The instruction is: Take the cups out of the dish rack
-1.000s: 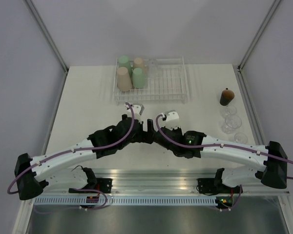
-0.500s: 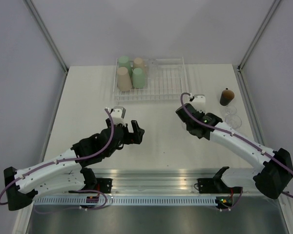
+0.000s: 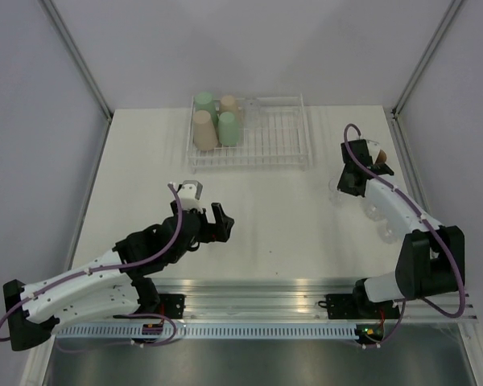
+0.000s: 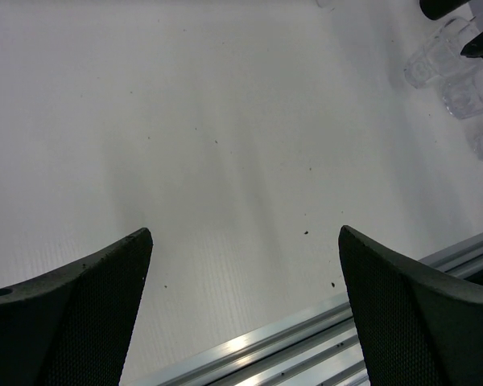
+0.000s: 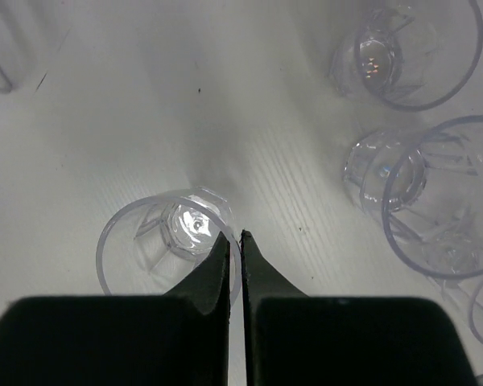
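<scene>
The white wire dish rack [image 3: 282, 149] stands at the back middle of the table. In its left end are two green tumblers [image 3: 229, 129] and two beige tumblers [image 3: 204, 130], with a clear cup [image 3: 253, 104] to the right of them. My right gripper [image 5: 234, 236] is shut on the wall of a clear cup [image 5: 145, 241], one finger inside and one outside; from above the right gripper [image 3: 340, 186] is at the table's right side. Other clear cups [image 5: 406, 52] stand close by. A brown cup [image 3: 379, 155] is partly hidden behind the right arm. My left gripper [image 4: 243, 233] hangs open over bare table.
Three more clear cups [image 3: 376, 213] stand on the table to the right of the held one, near the right edge. The metal rail [image 4: 306, 338] runs along the table's near edge, just under the left gripper's view. White walls enclose the table.
The right arm has swung from the middle of the table out to the right, beside the clear cups. The left arm has drawn back toward the near left, its jaws still wide.
</scene>
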Controlling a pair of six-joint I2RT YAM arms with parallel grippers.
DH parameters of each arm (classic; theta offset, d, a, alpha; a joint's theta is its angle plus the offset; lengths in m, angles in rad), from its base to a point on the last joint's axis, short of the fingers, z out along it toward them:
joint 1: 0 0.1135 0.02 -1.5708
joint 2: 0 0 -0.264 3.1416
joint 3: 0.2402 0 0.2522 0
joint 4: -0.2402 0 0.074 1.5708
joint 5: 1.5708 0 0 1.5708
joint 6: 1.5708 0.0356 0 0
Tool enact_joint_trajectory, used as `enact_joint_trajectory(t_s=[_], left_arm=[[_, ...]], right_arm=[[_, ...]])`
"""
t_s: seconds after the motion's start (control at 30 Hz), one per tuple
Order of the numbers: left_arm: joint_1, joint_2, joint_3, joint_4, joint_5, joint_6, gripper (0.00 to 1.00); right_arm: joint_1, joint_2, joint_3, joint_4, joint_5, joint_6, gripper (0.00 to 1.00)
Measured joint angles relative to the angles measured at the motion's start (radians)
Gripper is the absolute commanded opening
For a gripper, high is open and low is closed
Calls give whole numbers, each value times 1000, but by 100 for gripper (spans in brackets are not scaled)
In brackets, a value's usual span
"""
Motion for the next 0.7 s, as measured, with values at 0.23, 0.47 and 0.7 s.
enact_joint_trajectory(t_s=[0.23, 0.47, 0.7], left_arm=[[0, -15, -27, -18, 0, -12, 100], [0, -29, -39, -26, 0, -15, 100], [0, -63, -55, -28, 1, -26, 100]], right_arm=[[-122, 134, 92, 58, -75, 2, 1], [-159, 254, 182, 99, -61, 28, 1], [-193, 323, 224, 106, 12, 61, 1]])
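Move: The right hand, holding a clear cup by its rim, has the brown cup about 15 cm ahead and 13 cm to its right, its middle some 7 cm below. Of the clear cups standing nearer than the brown one, one is roughly 7 cm ahead and 13 cm right, another about level and 15 cm right, both similarly low. From the idle left hand, the brown cup lies around 28 cm ahead, 50 cm right and 16 cm down. Keeping the clear cup's wall pinched between its shut fingers, the right hand carries the cup forward some 8 cm and to the right 6 to 7 cm, towards the brown cup and the row of standing cups. It sinks about 2 cm and turns roughly 15 degrees clockwise; the forward travel fades at the end while the rightward drift goes on. ##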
